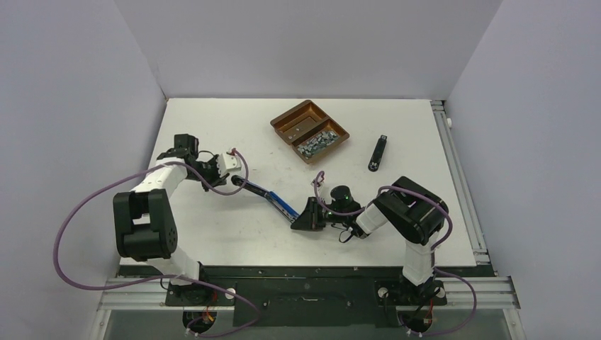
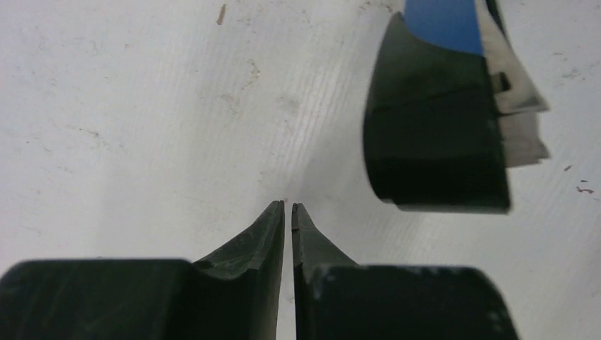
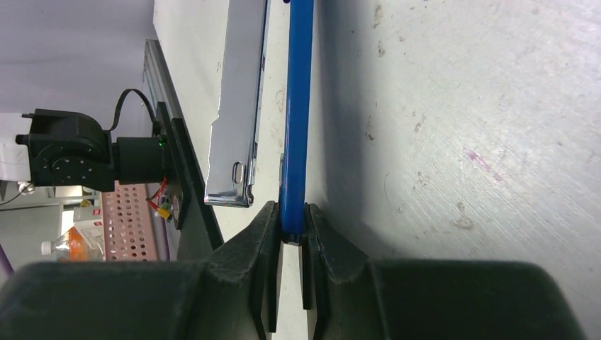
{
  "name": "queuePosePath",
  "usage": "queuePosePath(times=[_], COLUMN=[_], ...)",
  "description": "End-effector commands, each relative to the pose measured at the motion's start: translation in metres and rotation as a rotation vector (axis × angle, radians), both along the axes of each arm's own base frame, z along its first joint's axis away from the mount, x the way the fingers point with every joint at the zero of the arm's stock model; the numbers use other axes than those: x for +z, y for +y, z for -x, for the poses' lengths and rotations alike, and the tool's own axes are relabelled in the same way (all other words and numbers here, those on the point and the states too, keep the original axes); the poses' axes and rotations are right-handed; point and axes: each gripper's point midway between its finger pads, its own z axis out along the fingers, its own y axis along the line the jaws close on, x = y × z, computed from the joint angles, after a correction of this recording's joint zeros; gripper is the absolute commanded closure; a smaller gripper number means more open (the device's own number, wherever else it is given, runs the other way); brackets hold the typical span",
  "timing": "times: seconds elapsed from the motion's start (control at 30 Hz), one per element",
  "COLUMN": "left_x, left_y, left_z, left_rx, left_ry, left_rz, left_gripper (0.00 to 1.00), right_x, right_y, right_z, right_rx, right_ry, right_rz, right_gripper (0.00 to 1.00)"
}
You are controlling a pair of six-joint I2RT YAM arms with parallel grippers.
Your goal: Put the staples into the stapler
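Observation:
The stapler [image 1: 273, 197], blue with a black end, lies open on the table between my two grippers. In the right wrist view its blue arm [image 3: 298, 106] runs away from the camera beside its chrome magazine [image 3: 239, 106]. My right gripper [image 3: 292, 230] is shut on the near end of the blue arm and appears in the top view at the stapler's right end [image 1: 299, 214]. My left gripper [image 2: 288, 205] is shut with nothing between its fingers, just short of the stapler's black end [image 2: 432, 134]. The staples [image 1: 317, 142] lie in the brown tray [image 1: 287, 119].
The tray stands at the back centre, with several staple pieces in its right compartment and a few in the other. A black oblong object [image 1: 378, 153] lies to its right. A metal rail [image 1: 457, 177] runs along the table's right edge.

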Motion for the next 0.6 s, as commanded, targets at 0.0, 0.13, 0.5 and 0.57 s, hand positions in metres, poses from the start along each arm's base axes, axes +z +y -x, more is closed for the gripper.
queuePosePath(times=[0.0, 0.13, 0.5, 0.57], left_x=[0.025, 0.039, 0.122, 0.129], left_y=[0.001, 0.007, -0.018, -0.036], left_z=[-0.037, -0.036, 0.077, 0.078], left_rx=[0.080, 0.136, -0.098, -0.092], left_ry=[-0.082, -0.078, 0.235, 0.211], left_rz=[0.030, 0.074, 0.380, 0.424], left_gripper=[0.87, 0.47, 0.04, 0.04], right_x=[-0.012, -0.011, 0.000, 0.000], right_y=[-0.003, -0.003, 0.002, 0.003], right_z=[0.013, 0.011, 0.002, 0.002], right_rx=[0.036, 0.039, 0.046, 0.049], right_ry=[0.045, 0.046, 0.031, 0.033], right_rz=[0.017, 0.023, 0.028, 0.027], right_gripper=[0.91, 0.92, 0.92, 0.92])
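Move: Off to the left hand's right lies the opened stapler: its middle is about 14 cm right and 6 cm back, a little lower, and its black end stands only some 6 cm to the right, about level fore and aft. The staples in the brown box are roughly 30 cm to the left hand's right and 14 cm ahead. From the right hand, which holds the blue end, the stapler's middle is about 8 cm ahead and 8 cm left. Backing off from the stapler's black end, the left hand first slips about 2 cm forward, then lifts fast by some 10 cm, swinging left and finally drawing back about 5 cm, its shut fingers spreading wide as it goes. The right hand stays put, still pinching the blue end. ##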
